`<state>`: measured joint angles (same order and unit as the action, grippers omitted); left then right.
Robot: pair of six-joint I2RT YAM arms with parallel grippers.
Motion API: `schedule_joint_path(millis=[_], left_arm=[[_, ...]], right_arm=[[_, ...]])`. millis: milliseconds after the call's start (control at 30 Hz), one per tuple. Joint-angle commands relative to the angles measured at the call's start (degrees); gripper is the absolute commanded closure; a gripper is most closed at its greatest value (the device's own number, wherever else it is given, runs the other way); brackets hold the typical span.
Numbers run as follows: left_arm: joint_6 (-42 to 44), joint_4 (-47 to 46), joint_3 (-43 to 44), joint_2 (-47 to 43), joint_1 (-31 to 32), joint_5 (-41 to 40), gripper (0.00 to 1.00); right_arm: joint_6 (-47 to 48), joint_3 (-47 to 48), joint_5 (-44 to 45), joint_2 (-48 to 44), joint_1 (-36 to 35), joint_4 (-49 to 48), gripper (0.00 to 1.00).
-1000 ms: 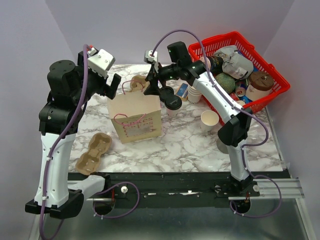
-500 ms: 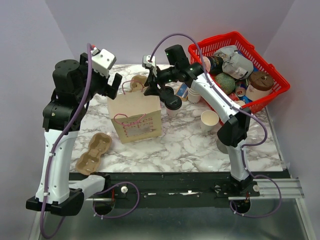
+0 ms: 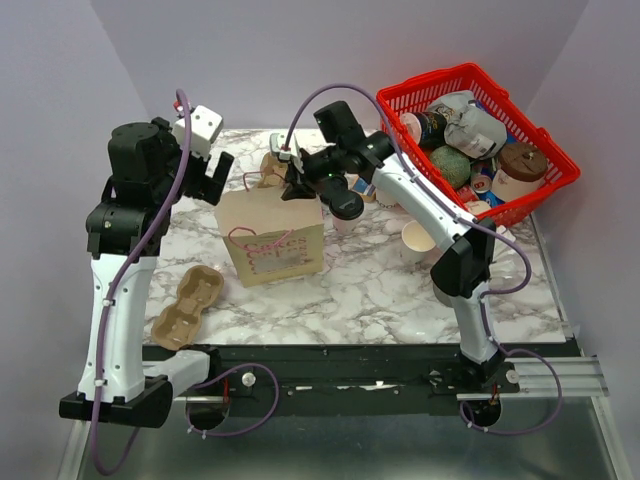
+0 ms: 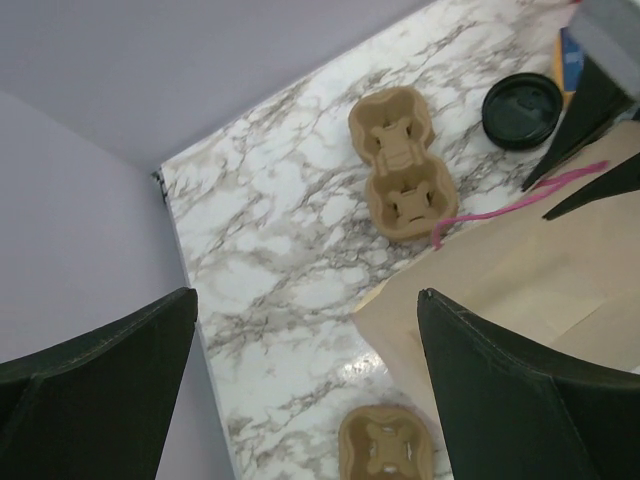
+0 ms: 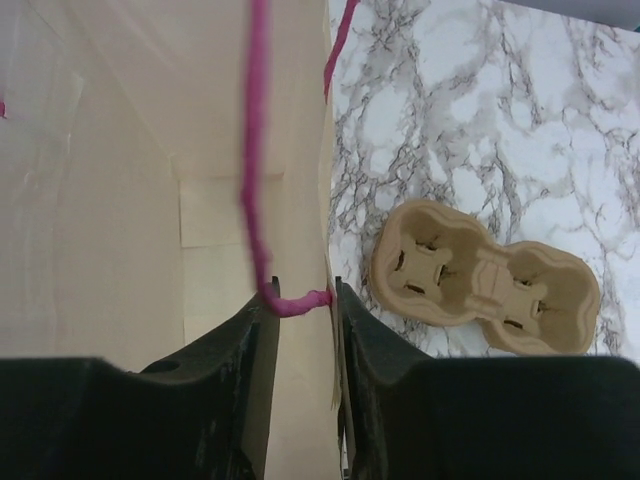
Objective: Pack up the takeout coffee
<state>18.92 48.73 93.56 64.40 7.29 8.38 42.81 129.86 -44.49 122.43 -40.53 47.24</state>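
Observation:
The takeout coffee (image 3: 346,207), a white cup under a black lid (image 4: 523,110), stands just right of the open paper bag (image 3: 270,235). My right gripper (image 3: 295,187) reaches over the bag's rear rim. In the right wrist view its fingers (image 5: 302,290) straddle the bag's wall (image 5: 325,200), with the pink cord handle (image 5: 255,150) looped between them. A narrow gap still shows between the jaws. My left gripper (image 3: 215,175) hovers wide open and empty above the bag's left rear corner (image 4: 307,300).
A red basket (image 3: 545,160) of groceries fills the back right. A lidless white cup (image 3: 418,240) stands right of the coffee. One brown pulp cup carrier (image 3: 188,305) lies front left, another (image 4: 396,160) behind the bag.
My right gripper has moved slightly down and toward the front at the bag's rear rim, and its jaws have narrowed around the wall and handle. The left arm has shifted slightly left.

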Motion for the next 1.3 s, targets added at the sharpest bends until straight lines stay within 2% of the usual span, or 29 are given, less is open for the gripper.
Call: schedule_joint_path(millis=[0,200,267,400,533,700,833,867,1100,1267], left_arm=[[1.47,5.85,-1.70,-1.64,-4.55,-3.20,0.01],[3.84,7.08,-8.81,-6.47,-5.97,-4.25,0.02],[5.16,7.78,-10.84,-7.62,-5.97,-4.51,0.02],[10.25,9.62,-17.60,-12.27,-6.58,-5.04,0.01],[15.96,15.67,-21.04,-14.65,-6.85,-1.97,0.02],[16.85,21.49,-25.43,-14.92,-8.17,2.95,0.02],[16.86,22.72,-29.22,-13.87,-8.61,-0.20,0.06],[16.94,23.07,-29.83,-13.60,-8.78,-0.73,0.10],[16.42,22.46,-41.33,-11.68,-10.10,-4.42,0.20],[12.99,19.65,-43.20,-7.54,-10.98,-5.57,0.27]], right_arm=[[3.42,-1.37,2.39,-0.97,-0.42,3.03,0.67],[1.41,-1.54,2.04,-2.28,-0.42,2.95,0.79],[0.44,-1.72,2.21,-3.16,-0.51,2.16,0.89],[-1.76,-2.51,2.91,-5.18,-0.51,0.84,0.92],[-3.16,-5.84,5.37,-8.43,-0.51,-1.36,0.99],[-4.92,-13.66,8.71,-13.00,-0.51,-5.75,0.99],[-7.99,-15.69,12.13,-14.68,-0.51,-7.51,1.00],[-8.52,-15.69,12.41,-14.94,-0.51,-7.60,0.99],[-11.61,-16.92,13.46,-15.55,-0.51,-9.36,0.99],[-11.43,-19.11,16.28,-16.26,-0.42,-9.71,0.99]])
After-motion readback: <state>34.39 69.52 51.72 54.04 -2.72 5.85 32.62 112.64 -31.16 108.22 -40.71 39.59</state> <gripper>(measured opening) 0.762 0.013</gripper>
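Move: The near cup carrier lies roughly 12 cm back and 11 cm left of the empty left hand, some 38 cm below it; the bag stands about level, 12 cm to that hand's right. The right hand is at the bag's rim, with the bag's middle about 6 cm back, 6 cm left and 13 cm below. From it the lidded cup is about 12 cm right and 2 cm ahead, the far carrier 14 cm ahead and 6 cm left. The right fingers close on the bag's rim by the handle root and pinch it, then draw it about 4 cm to the right, turning some 15 degrees clockwise. Meanwhile the left hand swoops roughly 27 cm down and 15 cm back, easing left, towards the near carrier; its fingers tip down about 50 degrees and narrow part-way, still touching nothing. ##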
